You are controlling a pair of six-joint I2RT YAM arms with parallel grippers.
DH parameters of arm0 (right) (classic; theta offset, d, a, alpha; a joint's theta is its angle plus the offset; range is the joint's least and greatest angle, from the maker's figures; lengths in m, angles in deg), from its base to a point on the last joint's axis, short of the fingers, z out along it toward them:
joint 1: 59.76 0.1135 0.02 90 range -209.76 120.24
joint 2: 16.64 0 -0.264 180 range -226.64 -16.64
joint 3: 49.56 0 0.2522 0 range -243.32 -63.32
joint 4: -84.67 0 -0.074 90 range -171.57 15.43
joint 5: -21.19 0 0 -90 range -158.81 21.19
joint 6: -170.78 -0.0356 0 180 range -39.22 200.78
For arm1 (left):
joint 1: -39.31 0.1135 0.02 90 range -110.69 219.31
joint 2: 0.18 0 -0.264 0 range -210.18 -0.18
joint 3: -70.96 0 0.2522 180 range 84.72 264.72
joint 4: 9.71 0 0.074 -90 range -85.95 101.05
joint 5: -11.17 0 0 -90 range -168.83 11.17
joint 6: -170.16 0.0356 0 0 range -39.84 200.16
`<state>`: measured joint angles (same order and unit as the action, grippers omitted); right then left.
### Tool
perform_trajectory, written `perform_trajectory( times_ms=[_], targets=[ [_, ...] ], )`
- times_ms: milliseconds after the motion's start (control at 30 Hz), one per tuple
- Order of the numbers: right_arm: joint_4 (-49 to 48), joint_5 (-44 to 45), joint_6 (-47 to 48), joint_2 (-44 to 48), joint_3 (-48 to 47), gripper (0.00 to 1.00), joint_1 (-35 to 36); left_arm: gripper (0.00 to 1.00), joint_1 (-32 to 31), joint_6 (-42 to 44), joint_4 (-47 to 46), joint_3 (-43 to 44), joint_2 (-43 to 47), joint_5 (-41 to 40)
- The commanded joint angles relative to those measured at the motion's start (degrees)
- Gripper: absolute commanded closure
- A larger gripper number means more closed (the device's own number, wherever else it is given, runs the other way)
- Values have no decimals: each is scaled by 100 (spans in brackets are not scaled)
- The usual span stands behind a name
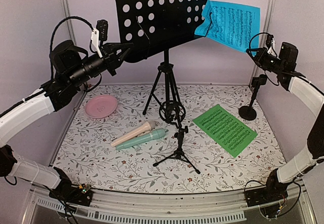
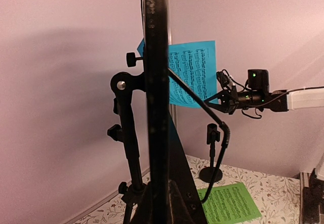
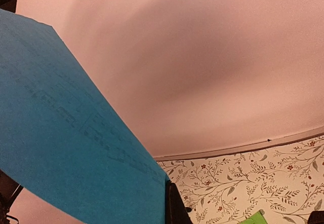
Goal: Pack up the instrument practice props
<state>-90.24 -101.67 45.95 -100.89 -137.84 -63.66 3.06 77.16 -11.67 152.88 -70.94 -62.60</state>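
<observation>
The black perforated music rack (image 1: 162, 13) stands tilted on its tripod legs (image 1: 164, 84) at the back. My left gripper (image 1: 124, 49) is shut on the rack's lower left edge; in the left wrist view that rack edge (image 2: 154, 82) runs up from the left gripper (image 2: 158, 196). My right gripper (image 1: 251, 52) is shut on a corner of the blue music sheet (image 1: 230, 21), which hangs in the air beside the rack's right end. That blue sheet (image 3: 61, 148) covers the left part of the right wrist view, the right gripper (image 3: 169, 196) at its corner. The green music sheet (image 1: 225, 129), beige microphone (image 1: 132, 133), mint microphone (image 1: 144, 139) and small black tripod (image 1: 177, 153) lie on the table.
A pink plate (image 1: 101, 106) lies at the left of the floral table cover. A black stand with a round base (image 1: 249, 110) is at the right, just below my right gripper. A black ring mount (image 1: 172, 111) sits by the rack's legs. Pale walls close in the back and sides.
</observation>
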Motion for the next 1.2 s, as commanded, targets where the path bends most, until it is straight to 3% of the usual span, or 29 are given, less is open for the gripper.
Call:
perform_trajectory(
  times_ms=[0, 600, 900, 1167],
  targets=[
    [155, 321, 82, 388, 265, 100, -67, 100, -5, 230, -237, 149, 168, 24],
    [110, 570, -645, 1854, 2215, 100, -80, 100, -5, 221, -242, 145, 194, 49],
    [-575, 734, -1922, 3059, 4137, 100, -44, 100, -5, 212, -256, 136, 204, 62],
    [-817, 1264, -2419, 3758, 5284, 100, 145, 100, -5, 213, -264, 136, 179, 57]
  ],
)
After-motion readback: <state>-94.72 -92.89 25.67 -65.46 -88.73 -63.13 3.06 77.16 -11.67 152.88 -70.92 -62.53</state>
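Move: The blue sheet is already held by its near right corner in the right hand, with its far left corner still at the music rack's wire. The green sheet on the table lies about 9 cm back from this hand, 10 cm to its left and some 38 cm below. The black mic stand is about 3 cm ahead and 3 cm to the right, 27 cm below; the rack's middle is roughly 35 cm left, 3 cm back and 12 cm above. From the left hand, the green sheet lies about 8 cm ahead, 40 cm right and 46 cm below. The blue sheet is drawn off the music rack by the right hand, its fingers staying pinched on the corner: first slightly back, then back and down together, faster towards the end, some 16 cm down and 14 cm back, towards the green sheet's height. The wrist tips down and rolls its left side up, each nearly 20 degrees. The left hand stays still at the rack's lower left edge. ##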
